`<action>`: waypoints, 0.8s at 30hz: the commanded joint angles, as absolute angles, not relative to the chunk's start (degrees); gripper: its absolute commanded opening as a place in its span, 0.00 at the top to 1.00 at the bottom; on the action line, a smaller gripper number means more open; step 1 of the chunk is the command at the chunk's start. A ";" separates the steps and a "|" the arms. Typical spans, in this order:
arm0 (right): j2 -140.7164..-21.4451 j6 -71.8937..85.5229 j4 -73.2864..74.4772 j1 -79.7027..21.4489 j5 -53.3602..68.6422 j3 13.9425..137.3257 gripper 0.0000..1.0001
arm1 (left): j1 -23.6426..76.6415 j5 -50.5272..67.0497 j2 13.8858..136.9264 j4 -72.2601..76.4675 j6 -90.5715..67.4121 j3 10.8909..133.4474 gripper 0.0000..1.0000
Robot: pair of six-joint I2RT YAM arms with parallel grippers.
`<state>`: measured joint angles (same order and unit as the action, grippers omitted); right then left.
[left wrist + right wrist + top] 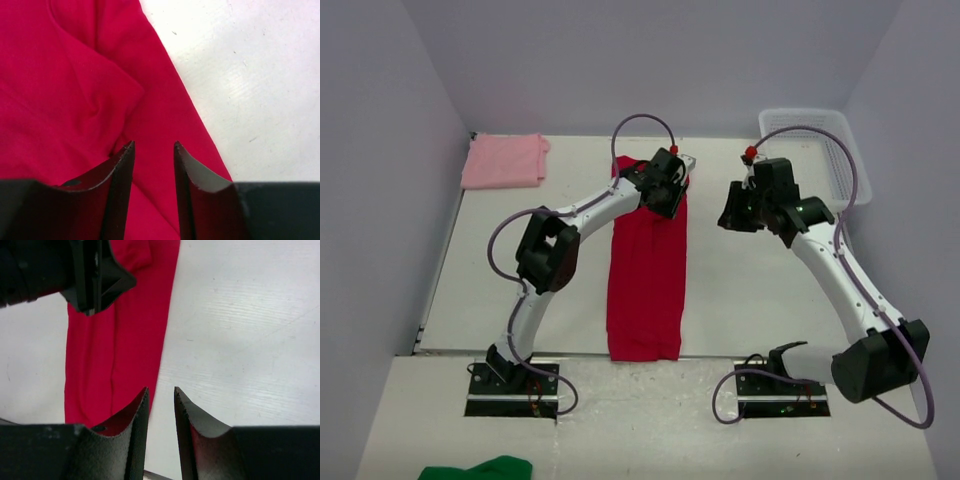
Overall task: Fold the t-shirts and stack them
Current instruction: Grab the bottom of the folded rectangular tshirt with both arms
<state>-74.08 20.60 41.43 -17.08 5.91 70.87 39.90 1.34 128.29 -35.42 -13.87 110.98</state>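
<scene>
The crimson red t-shirt (646,275) lies folded into a long narrow strip down the middle of the table. My left gripper (668,200) hovers over the strip's far end. In the left wrist view it (154,145) stands open, and the red t-shirt (75,90) lies rumpled under the gap, not pinched. My right gripper (730,220) hangs to the right of the strip. It (161,389) is open with bare table showing between its fingers, and the red t-shirt (120,360) lies to its left. The pale pink t-shirt (505,160) rests folded at the back left corner.
A white mesh basket (830,150) stands at the back right by the wall. A green cloth (480,468) lies on the near ledge at the lower left. Part of the left arm's gripper (95,275) shows at the top left of the right wrist view.
</scene>
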 commanded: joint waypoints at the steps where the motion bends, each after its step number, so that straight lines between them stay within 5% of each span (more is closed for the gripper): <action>1: -66.90 21.53 40.25 -17.14 7.99 65.94 0.72 | 40.17 -0.43 130.07 -34.46 -9.94 114.52 0.61; 12: -49.94 22.06 43.24 -17.14 9.84 56.61 0.72 | 40.60 -7.38 133.07 -26.83 -3.61 113.82 0.60; 24: -46.41 22.85 43.77 -17.14 12.22 52.38 0.71 | 41.04 -5.63 133.59 -21.80 1.58 111.36 0.60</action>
<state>-48.29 22.11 43.94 -17.08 10.37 52.25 40.71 -5.74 133.71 -24.71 -1.28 110.67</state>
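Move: The left hand, part-open, hangs over the far half of the folded t-shirt: its flap corner lies about 5 cm ahead, 2 cm right and 6 cm below, with the shirt's right edge level with the hand, roughly 6 cm right. From the right hand, high over bare table, the shirt's near-right corner is some 24 cm back, 10 cm left and 19 cm below; the right edge is about 8 cm left, level with it. The right hand draws back about 10 cm over the bare table beside the t-shirt towards its near end, easing slightly right, first rising a couple of centimetres and then sinking some 3, its fingers staying part-open and empty. Meanwhile the left hand goes forward about 4 cm and sinks some 3 cm towards the flap corner, levelling off halfway while its fingers tilt about 10 degrees up to point less steeply; the fingers keep their part-open gap, and no touch on the cloth can be made out. ##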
